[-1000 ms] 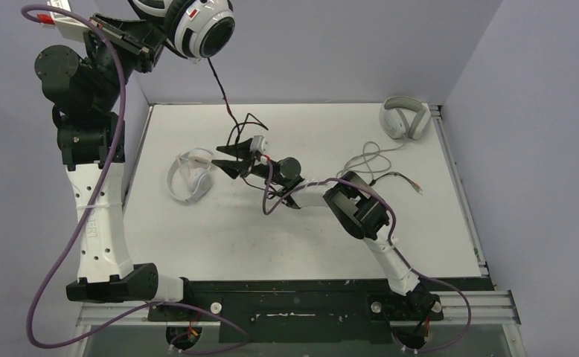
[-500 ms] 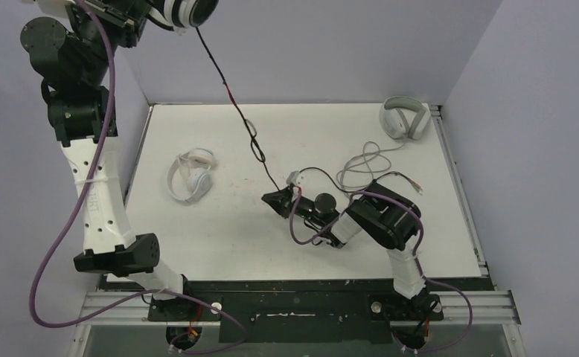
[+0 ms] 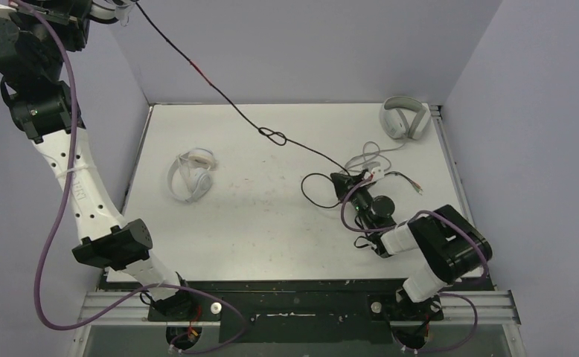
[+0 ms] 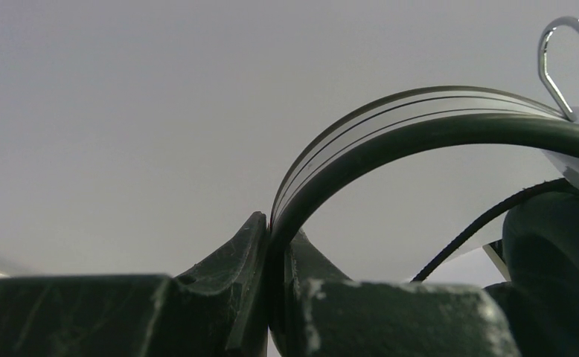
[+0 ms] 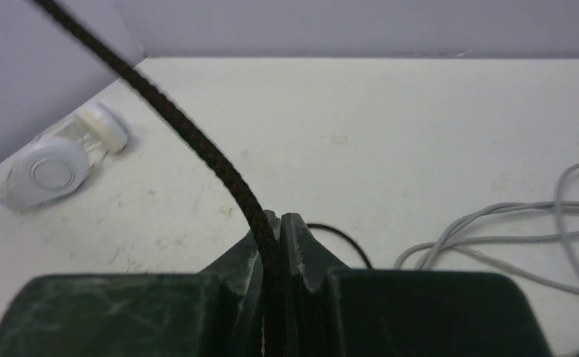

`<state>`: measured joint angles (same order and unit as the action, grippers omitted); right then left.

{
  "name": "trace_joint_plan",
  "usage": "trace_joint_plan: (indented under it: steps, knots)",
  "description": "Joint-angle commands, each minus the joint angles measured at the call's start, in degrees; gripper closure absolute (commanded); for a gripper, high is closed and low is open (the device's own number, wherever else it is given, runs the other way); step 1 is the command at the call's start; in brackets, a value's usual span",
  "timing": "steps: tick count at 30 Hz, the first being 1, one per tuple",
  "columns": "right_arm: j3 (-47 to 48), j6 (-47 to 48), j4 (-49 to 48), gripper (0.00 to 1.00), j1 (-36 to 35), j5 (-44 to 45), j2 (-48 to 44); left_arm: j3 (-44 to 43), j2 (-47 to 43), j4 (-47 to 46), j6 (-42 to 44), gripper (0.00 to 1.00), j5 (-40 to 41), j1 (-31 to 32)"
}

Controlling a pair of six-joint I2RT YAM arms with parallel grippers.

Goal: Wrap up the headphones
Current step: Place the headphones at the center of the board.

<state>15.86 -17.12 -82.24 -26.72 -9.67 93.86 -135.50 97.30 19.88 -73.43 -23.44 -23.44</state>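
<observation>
My left gripper (image 4: 275, 234) is shut on the thin headband (image 4: 361, 141) of the black-and-white headset, held high at the top left; a black ear cup (image 4: 562, 245) shows beside it. In the top view the headset is almost out of frame. Its black cable (image 3: 212, 85) runs taut and diagonal from there, through a small knot (image 3: 273, 136), down to my right gripper (image 3: 344, 181). That gripper (image 5: 277, 223) is shut on the cable (image 5: 190, 126) well above the table. The small white on-ear pair (image 3: 190, 176) lies on the left of the table.
A light grey over-ear pair (image 3: 404, 117) sits at the back right corner, its grey cable (image 3: 365, 160) looped close behind my right gripper. A slack loop of black cable (image 3: 318, 195) lies left of that gripper. Walls enclose the table on three sides.
My right gripper has shut on the black cable and drawn back toward the right. The left arm has moved the headset left, pulling the cable taut.
</observation>
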Motion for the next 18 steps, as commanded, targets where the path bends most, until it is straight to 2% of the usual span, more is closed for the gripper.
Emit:
trace_joint_plan:
  steps: [1, 9, 11, 18]
  knots:
    - [-0.33, -1.26, 10.36, 1.00, 3.28, 11.12, -10.30, -0.65, -3.98, -5.81, -3.63, 1.00, -0.27, -2.72]
    - [-0.18, -7.56, 33.46, 1.00, 15.60, 22.51, -24.23, 1.73, -5.03, -4.34, -2.62, 1.00, 0.59, -4.86]
    - [-0.67, -6.78, 34.64, 1.00, 18.01, 21.94, -27.21, 2.33, -5.54, -3.84, -1.85, 1.00, 1.33, -5.11]
    - [-0.19, -8.16, 40.89, 1.00, 18.75, 29.44, -31.70, 3.18, -6.07, -2.82, -0.88, 1.00, 1.93, -5.88]
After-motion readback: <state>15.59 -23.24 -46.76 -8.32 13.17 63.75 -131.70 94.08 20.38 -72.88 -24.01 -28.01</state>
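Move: The right fingers hold the black cable about 13 cm over the board. The cable plugs lie some 29 cm to their right and 3 cm ahead; the coiled grey cable is nearer that way, 12 cm right and 5 cm ahead, and the grey headphones are about 30 cm right and 26 cm ahead. The left hand holds the black-and-white headphones high: the board's centre is about 42 cm right, 6 cm back and 63 cm below, the white headphones nearly straight beneath. Keeping its pinch on the black cable, the right hand sweeps fast to the right, close to 20 cm, over the grey cable towards the plug side, lifting a few centimetres early on while it turns about 40 degrees clockwise to point nearly straight ahead. The left hand keeps hold of the headband high up and edges some 3 cm left and a little back. ##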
